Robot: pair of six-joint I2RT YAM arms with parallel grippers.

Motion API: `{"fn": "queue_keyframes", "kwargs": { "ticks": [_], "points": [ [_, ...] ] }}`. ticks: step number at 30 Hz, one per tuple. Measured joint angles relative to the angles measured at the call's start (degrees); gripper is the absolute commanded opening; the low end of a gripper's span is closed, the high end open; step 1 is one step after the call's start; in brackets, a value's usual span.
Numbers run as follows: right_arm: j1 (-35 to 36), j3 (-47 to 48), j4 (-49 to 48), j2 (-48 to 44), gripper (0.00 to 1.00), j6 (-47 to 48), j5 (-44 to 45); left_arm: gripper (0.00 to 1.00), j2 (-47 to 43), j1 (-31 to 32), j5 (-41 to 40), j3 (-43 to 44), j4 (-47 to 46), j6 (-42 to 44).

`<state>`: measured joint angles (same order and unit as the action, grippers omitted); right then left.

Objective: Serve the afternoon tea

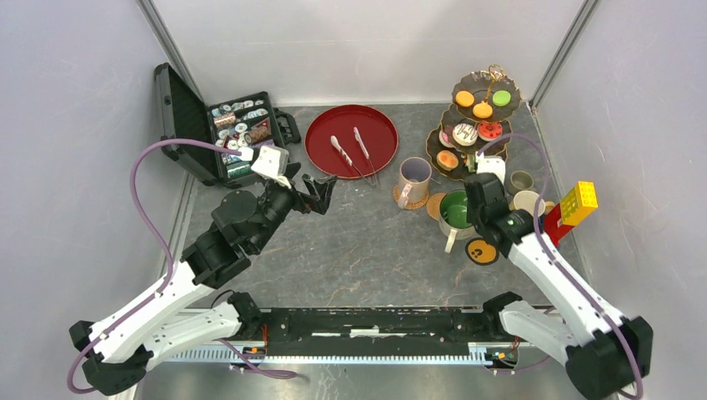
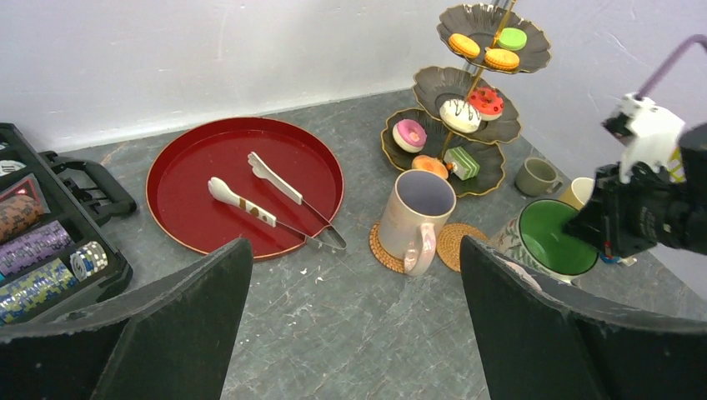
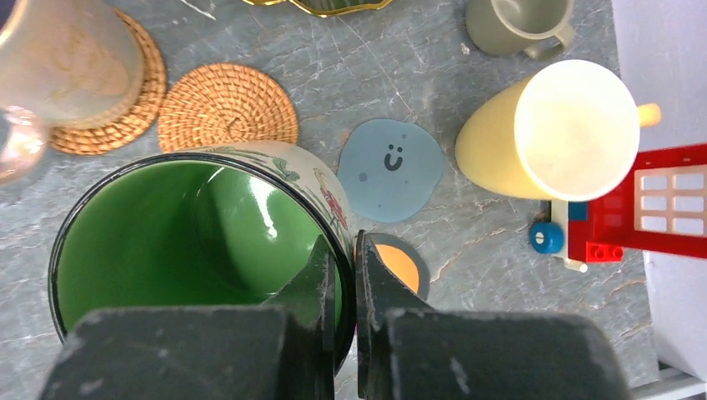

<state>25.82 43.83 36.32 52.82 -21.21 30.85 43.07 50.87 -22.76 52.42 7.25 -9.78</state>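
Note:
My right gripper (image 3: 343, 254) is shut on the rim of the green-lined mug (image 3: 167, 242), one finger inside and one outside. From above, that mug (image 1: 454, 208) sits right of centre under the right gripper (image 1: 477, 208); whether it rests on the table I cannot tell. The beige mug (image 1: 413, 179) stands on a wicker coaster. The yellow mug (image 3: 567, 129) and small grey mug (image 3: 521, 21) are beside it. The three-tier stand (image 2: 433, 83) holds toy cakes (image 2: 459, 115). My left gripper (image 2: 354, 246) hangs open and holds nothing, left of the mugs.
A round red tray (image 1: 379, 125) with tongs (image 1: 343, 154) lies at the back centre. An open black case (image 1: 242, 125) stands back left. A bare wicker coaster (image 3: 227, 108), a blue coaster (image 3: 392, 167) and an orange one (image 3: 400, 262) lie by the mugs. A brick toy (image 1: 575, 208) is at right.

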Motion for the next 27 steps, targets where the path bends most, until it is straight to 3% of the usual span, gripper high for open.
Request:
{"fn": "queue_keyframes", "kwargs": {
  "ticks": [5,12,27],
  "points": [
    [-8.5,3.3,-2.9,9.8,0.00,6.5,-8.6,1.00,0.4,-0.2,-0.1,0.0,0.0,0.0],
    [-16.6,5.3,-8.5,14.8,0.00,10.7,-17.7,1.00,1.2,-1.2,-0.1,0.0,0.0,0.0],
    [-20.1,6.8,-16.2,23.0,0.00,12.0,-26.4,1.00,2.2,-2.1,0.4,0.0,0.0,0.0]
  ]
}}
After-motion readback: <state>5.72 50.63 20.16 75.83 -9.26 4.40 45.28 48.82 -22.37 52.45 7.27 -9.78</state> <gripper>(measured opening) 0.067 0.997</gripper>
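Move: About 9 cm ahead of the right hand, 6 cm to its left and 13 cm below lies the free woven coaster, goal for the green mug already pinched by its right rim. The purple mug stands 11 cm ahead and 15 cm left, 8 cm lower. The blue smiley coaster is some 5 cm ahead and 4 cm right, the yellow mug 8 cm ahead and 13 cm right. From the left hand, the woven coaster is roughly 13 cm ahead, 31 cm right and 34 cm below. Carrying the green mug forward about 9 cm and down about 4 cm, the right hand brings it over the free woven coaster, close beside the purple mug, slowing towards the end. The wrist rolls some 10 degrees, raising the hand's left side, and turns slightly counter-clockwise while the shut fingers keep their pinch on the mug's right rim. ##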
